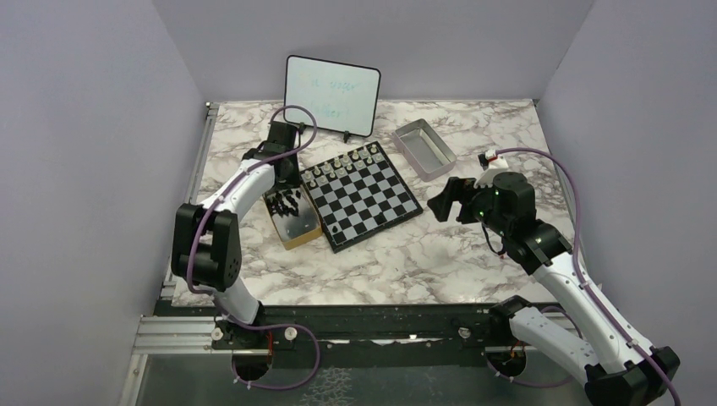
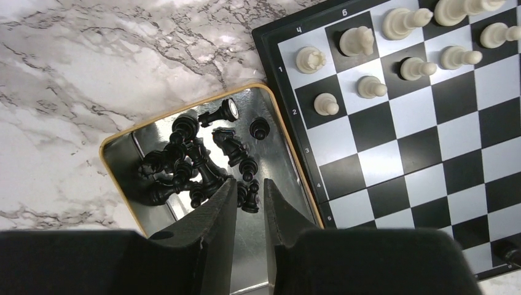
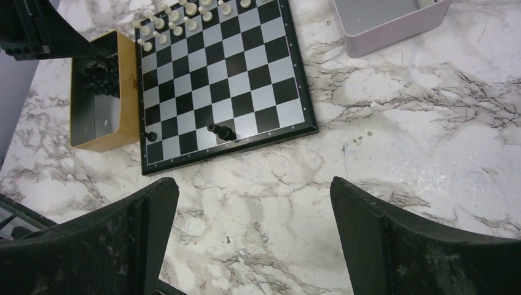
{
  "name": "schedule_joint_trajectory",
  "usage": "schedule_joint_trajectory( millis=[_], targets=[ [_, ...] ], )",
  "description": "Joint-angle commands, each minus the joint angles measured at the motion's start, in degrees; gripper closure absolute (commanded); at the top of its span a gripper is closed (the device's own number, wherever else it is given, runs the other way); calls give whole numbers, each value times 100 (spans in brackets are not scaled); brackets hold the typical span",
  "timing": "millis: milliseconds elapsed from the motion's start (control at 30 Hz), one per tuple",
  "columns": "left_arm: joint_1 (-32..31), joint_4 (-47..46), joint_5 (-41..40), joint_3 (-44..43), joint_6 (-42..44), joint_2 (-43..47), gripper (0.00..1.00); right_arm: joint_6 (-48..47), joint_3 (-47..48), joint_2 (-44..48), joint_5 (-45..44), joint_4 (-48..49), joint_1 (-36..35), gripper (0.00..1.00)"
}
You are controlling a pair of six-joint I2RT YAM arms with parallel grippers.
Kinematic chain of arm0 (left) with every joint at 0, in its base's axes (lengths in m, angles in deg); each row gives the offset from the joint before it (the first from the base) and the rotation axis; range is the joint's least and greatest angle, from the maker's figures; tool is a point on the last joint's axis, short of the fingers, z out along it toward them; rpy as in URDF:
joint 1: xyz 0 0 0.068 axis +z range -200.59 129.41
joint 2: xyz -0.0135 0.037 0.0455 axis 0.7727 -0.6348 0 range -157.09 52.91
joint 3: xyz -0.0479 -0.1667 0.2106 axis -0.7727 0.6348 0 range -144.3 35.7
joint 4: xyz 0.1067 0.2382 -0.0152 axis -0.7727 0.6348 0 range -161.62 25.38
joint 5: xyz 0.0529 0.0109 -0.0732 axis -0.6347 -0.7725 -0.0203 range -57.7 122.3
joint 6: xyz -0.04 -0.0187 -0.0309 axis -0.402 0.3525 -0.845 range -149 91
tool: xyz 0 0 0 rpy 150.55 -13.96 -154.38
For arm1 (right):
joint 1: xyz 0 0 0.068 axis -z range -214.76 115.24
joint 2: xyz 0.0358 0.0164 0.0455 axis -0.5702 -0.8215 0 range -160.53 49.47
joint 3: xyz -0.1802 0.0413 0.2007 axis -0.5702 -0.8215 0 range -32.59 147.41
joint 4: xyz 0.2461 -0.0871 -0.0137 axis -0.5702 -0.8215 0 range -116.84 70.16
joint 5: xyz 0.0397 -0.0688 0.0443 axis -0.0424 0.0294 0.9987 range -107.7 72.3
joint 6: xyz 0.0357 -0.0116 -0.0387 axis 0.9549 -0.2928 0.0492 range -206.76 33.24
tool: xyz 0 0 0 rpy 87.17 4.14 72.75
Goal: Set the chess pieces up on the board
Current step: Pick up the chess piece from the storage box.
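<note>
The board [image 1: 362,193] lies mid-table, with pale figures [image 1: 342,161] in its far rows. Two black chess pieces [image 3: 222,131] [image 3: 150,136] stand on its near rows. Several more black chess pieces [image 2: 184,160] lie heaped in the tan box [image 2: 117,138] left of the board [image 2: 430,153]. My left gripper [image 2: 250,181] is above that box, its jaws narrowed with nothing between the fingertips. My right gripper [image 3: 253,184] hangs wide open over bare marble, right of the board [image 3: 221,80], holding nothing.
A grey metal tray [image 1: 424,149] sits right of the board's far corner. A small whiteboard [image 1: 331,93] stands upright at the back. The tan box [image 1: 296,237] touches the board's left edge. Purple walls close in the table on three sides.
</note>
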Motion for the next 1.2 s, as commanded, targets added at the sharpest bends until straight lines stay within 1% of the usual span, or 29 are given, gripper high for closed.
schedule_joint_trajectory(
  millis=[0, 300, 1167],
  targets=[
    [113, -287, 227, -56, -131, -291, 77, -76, 106, 102, 54, 13, 45, 0],
    [234, -527, 354, -165, -158, -758, 77, -67, 38, 3, 167, 142, 45, 0],
    [260, -667, 491, -232, -34, -1226, 78, -49, -42, -54, 88, 212, 45, 0]
  ],
)
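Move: The upright black pawn in the far right corner of the storage box stands about 3 cm ahead of the left hand and some 8 cm below, sideways level with it. A lying black knight is 2 cm left of that pawn and 2 cm nearer; the heap of black pieces lies 5 cm to the pawn's left and 3 cm nearer. On the board, the white rook is 3 cm right of the pawn and 4 cm beyond. From the right hand the pawn lies roughly 14 cm ahead and 38 cm left. The standing black pawn in the box corner is approached from above by the left hand, which sinks about 6 cm, quickly at first and then slowly, while easing some 2 cm forward. The fingers tip about 5 degrees more steeply downward and stay narrowly open, ending with one tip on either side of the pawn's head as seen from the wrist; a touch can't be made out. ##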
